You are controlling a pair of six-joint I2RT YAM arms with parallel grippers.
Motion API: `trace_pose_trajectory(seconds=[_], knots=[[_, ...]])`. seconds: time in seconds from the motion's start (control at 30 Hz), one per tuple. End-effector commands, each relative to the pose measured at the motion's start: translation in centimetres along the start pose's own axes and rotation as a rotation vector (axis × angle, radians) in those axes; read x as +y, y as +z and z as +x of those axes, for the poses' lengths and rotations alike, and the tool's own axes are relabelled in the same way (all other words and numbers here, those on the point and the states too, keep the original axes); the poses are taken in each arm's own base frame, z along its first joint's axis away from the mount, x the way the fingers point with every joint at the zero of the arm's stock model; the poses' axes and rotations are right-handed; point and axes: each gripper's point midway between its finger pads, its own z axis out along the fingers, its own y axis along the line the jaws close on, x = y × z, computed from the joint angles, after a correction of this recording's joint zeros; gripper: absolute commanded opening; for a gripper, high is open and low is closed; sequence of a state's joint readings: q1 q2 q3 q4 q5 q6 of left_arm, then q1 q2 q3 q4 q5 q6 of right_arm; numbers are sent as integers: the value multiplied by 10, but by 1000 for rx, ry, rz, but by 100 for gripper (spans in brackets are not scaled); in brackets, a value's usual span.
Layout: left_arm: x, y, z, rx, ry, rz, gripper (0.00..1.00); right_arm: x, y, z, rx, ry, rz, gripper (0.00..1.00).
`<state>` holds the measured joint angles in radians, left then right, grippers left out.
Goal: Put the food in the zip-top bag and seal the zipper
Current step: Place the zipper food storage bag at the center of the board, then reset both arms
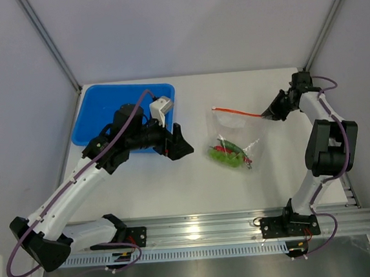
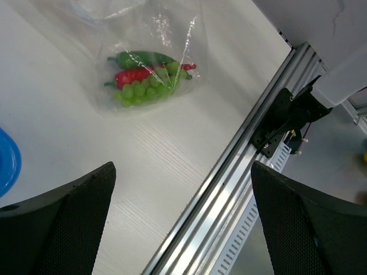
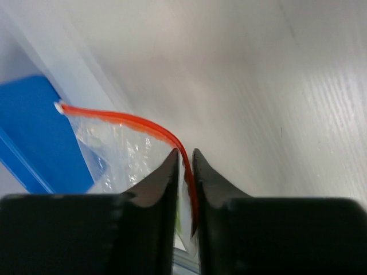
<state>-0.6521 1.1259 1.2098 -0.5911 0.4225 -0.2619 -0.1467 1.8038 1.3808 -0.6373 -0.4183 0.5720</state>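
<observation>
The clear zip-top bag (image 1: 237, 137) lies on the white table with the food inside at its near end: light-green grapes (image 1: 227, 157), a slim red piece (image 1: 221, 149) and a darker-green piece (image 1: 234, 148). They also show in the left wrist view: grapes (image 2: 143, 91), red piece (image 2: 132, 75), green piece (image 2: 143, 58). The red-orange zipper (image 1: 234, 111) runs along the bag's far edge. My right gripper (image 1: 275, 112) is shut on the zipper's right end (image 3: 186, 166). My left gripper (image 1: 180, 145) is open and empty, left of the bag.
A blue plastic tub (image 1: 105, 113) stands at the back left, under my left arm. An aluminium rail (image 1: 244, 227) runs along the table's near edge. Grey walls close in both sides and the back.
</observation>
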Motion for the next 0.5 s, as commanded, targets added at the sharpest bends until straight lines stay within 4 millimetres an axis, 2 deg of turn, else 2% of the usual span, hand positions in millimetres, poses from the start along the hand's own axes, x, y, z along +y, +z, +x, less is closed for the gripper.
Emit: trace_pose_trajectory(seconds=[0.0,0.03,0.17,0.2,0.3,0.33,0.43,0.47], knots=[[-7,-9,-3,-26,14,22,99,9,-7,-39,-88,-62,10,31],[-7,-8,-3,-23,12,23,100,7,-8,-42,-94,-73,28,51],[-6,-9,-2,-24,9,17,99,8,-20,-51,-139,-118,72,78],[-6,-9,-3,-27,9,16,99,7,-23,-52,-150,-133,88,98],[-1,-6,-2,-25,-23,-6,99,11,-39,-48,-193,-193,137,99],[0,-6,-2,-26,-47,-15,100,18,-51,-46,-221,-223,141,99],[11,-3,-2,-26,-127,-81,100,31,-63,-27,-255,-319,175,99],[17,-2,2,-21,-156,-109,100,47,-71,-9,-265,-372,158,99]])
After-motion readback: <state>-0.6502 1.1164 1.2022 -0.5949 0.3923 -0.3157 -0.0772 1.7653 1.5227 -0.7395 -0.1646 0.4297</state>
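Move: The right hand still pinches the near-right end of the orange zipper on the food-filled bag. The bag's middle lies about 11 cm to that hand's left, 5 cm back and 9 cm below. Inside it, the green pepper is roughly 9 cm back and 15 cm left, and the grapes are 15 cm back and 18 cm left. From the empty left hand, the bag is some 15 cm ahead, 25 cm to the right and 27 cm below. The right hand opens its nearly shut fingers to full width and lets go of the zipper's right-hand end while still carrying on about 3 cm forward and 3 cm to the right, away from the food in the bag. It then draws back a little and to the left as it climbs, ending nearly 4 cm higher with the wrist rolled some 15 degrees, left side down, and the open fingers clear above the bag. ##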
